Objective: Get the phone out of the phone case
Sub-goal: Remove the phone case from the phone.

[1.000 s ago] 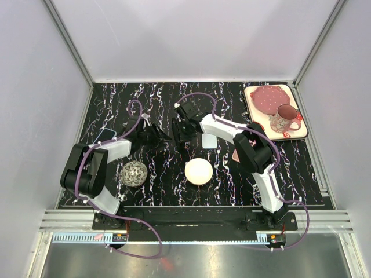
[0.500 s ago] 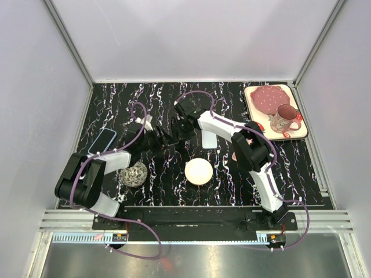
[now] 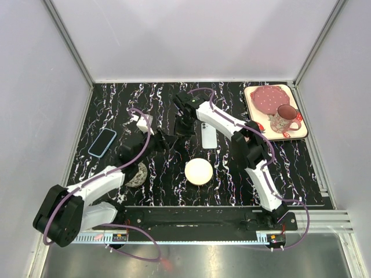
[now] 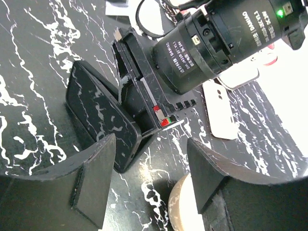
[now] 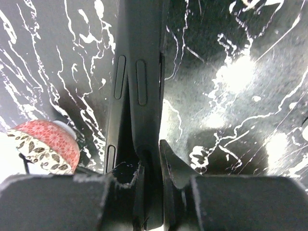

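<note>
The black phone case [image 4: 140, 90] stands on its long edge at the table's middle, and my right gripper [image 5: 151, 161] is shut on its rim. Beside it the black glossy phone [image 4: 100, 114] also stands on edge, leaning apart from the case at one end. From above, phone and case [image 3: 172, 134] show as one dark shape between both grippers. My left gripper [image 4: 149, 187] is open just short of the phone with nothing between its fingers [image 4: 91, 185]. In the right wrist view the case [image 5: 144, 72] runs up from the jaws, with the phone's edge [image 5: 118, 82] on its left.
A pale phone [image 3: 208, 136] lies flat right of the grippers. A blue-rimmed phone [image 3: 103, 142] lies at the left. A cream disc [image 3: 199, 171] and a patterned ball [image 3: 137, 174] sit in front. A tray [image 3: 301, 134] with a plate and mug is at the back right.
My left arm has swung its elbow out toward the front left and its gripper has opened wider. The right gripper has carried the case toward the back. The blue-rimmed phone and the pale phone now show fully.
</note>
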`<action>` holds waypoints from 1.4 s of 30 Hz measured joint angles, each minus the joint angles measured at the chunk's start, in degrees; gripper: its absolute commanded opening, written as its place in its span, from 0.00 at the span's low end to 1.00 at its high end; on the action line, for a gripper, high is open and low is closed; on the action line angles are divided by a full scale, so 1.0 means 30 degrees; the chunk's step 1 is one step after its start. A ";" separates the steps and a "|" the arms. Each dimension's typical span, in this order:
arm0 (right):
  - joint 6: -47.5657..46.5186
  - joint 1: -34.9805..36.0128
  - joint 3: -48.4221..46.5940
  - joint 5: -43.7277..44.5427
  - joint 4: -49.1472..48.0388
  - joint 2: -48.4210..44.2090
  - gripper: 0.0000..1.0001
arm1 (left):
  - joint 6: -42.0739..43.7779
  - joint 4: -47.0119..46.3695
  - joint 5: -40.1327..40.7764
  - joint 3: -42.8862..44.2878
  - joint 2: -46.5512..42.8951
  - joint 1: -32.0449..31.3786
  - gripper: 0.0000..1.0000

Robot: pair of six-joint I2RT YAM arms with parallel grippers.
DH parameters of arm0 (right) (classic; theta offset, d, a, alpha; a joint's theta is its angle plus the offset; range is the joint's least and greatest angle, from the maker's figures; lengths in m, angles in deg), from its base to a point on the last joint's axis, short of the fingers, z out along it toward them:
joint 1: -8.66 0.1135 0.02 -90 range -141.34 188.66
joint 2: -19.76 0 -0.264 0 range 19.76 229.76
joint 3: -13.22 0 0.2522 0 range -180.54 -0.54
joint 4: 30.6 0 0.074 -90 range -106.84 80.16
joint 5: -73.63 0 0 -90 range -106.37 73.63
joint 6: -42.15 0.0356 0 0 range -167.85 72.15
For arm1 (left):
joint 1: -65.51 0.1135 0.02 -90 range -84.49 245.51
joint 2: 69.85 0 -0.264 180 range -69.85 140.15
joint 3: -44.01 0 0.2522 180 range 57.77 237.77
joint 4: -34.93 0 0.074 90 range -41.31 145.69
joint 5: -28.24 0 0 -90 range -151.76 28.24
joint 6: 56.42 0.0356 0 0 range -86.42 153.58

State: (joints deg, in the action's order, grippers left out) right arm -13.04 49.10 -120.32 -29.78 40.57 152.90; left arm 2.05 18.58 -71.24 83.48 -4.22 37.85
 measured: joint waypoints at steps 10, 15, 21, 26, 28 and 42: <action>0.1115 -0.0612 -0.0605 -0.1792 0.1450 0.0357 0.00 | 0.3177 0.1515 0.2127 0.0168 -0.0095 -0.1086 0.64; 0.1260 -0.0627 -0.0605 -0.1894 0.1479 0.0357 0.00 | 0.4160 0.2499 0.2936 0.1056 0.0721 -0.1581 0.66; 0.1304 -0.0627 -0.0605 -0.1923 0.1472 0.0357 0.00 | 0.5289 0.3388 0.3410 0.2273 0.1559 -0.2346 0.65; 0.1311 -0.0634 -0.0612 -0.2062 0.1486 0.0357 0.00 | 0.5887 0.4218 0.3927 0.2878 0.2441 -0.2441 0.64; 0.1311 -0.0641 -0.0612 -0.2142 0.1530 0.0357 0.00 | 0.6033 0.4721 0.4233 0.3155 0.2783 -0.2441 0.64; 0.1209 -0.1173 -0.0612 -0.2164 0.1290 0.0357 0.00 | 0.5872 0.6302 0.6040 0.5020 0.4677 -0.2790 0.61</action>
State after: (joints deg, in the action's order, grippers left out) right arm -9.41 45.58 -122.16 -36.27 44.44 153.97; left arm 19.67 37.49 -53.12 98.54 9.81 29.48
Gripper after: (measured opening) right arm 0.181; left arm 0.638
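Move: The cased black phone, already held in the right gripper with phone and case partly parted, lies about 6 cm ahead of the left hand, 6 cm to its right and 8 cm below. On the table some 16 cm below the left hand are the white phone, 19 cm right and 2 cm ahead, and the cream plate, 14 cm right and 16 cm back. From the right hand, the cased phone's middle is about 4 cm ahead and 1 cm left, at finger height. Left hand sinks about 5 cm and forward towards the right-held phone, still open, rolling left-side-up some 30 degrees. ##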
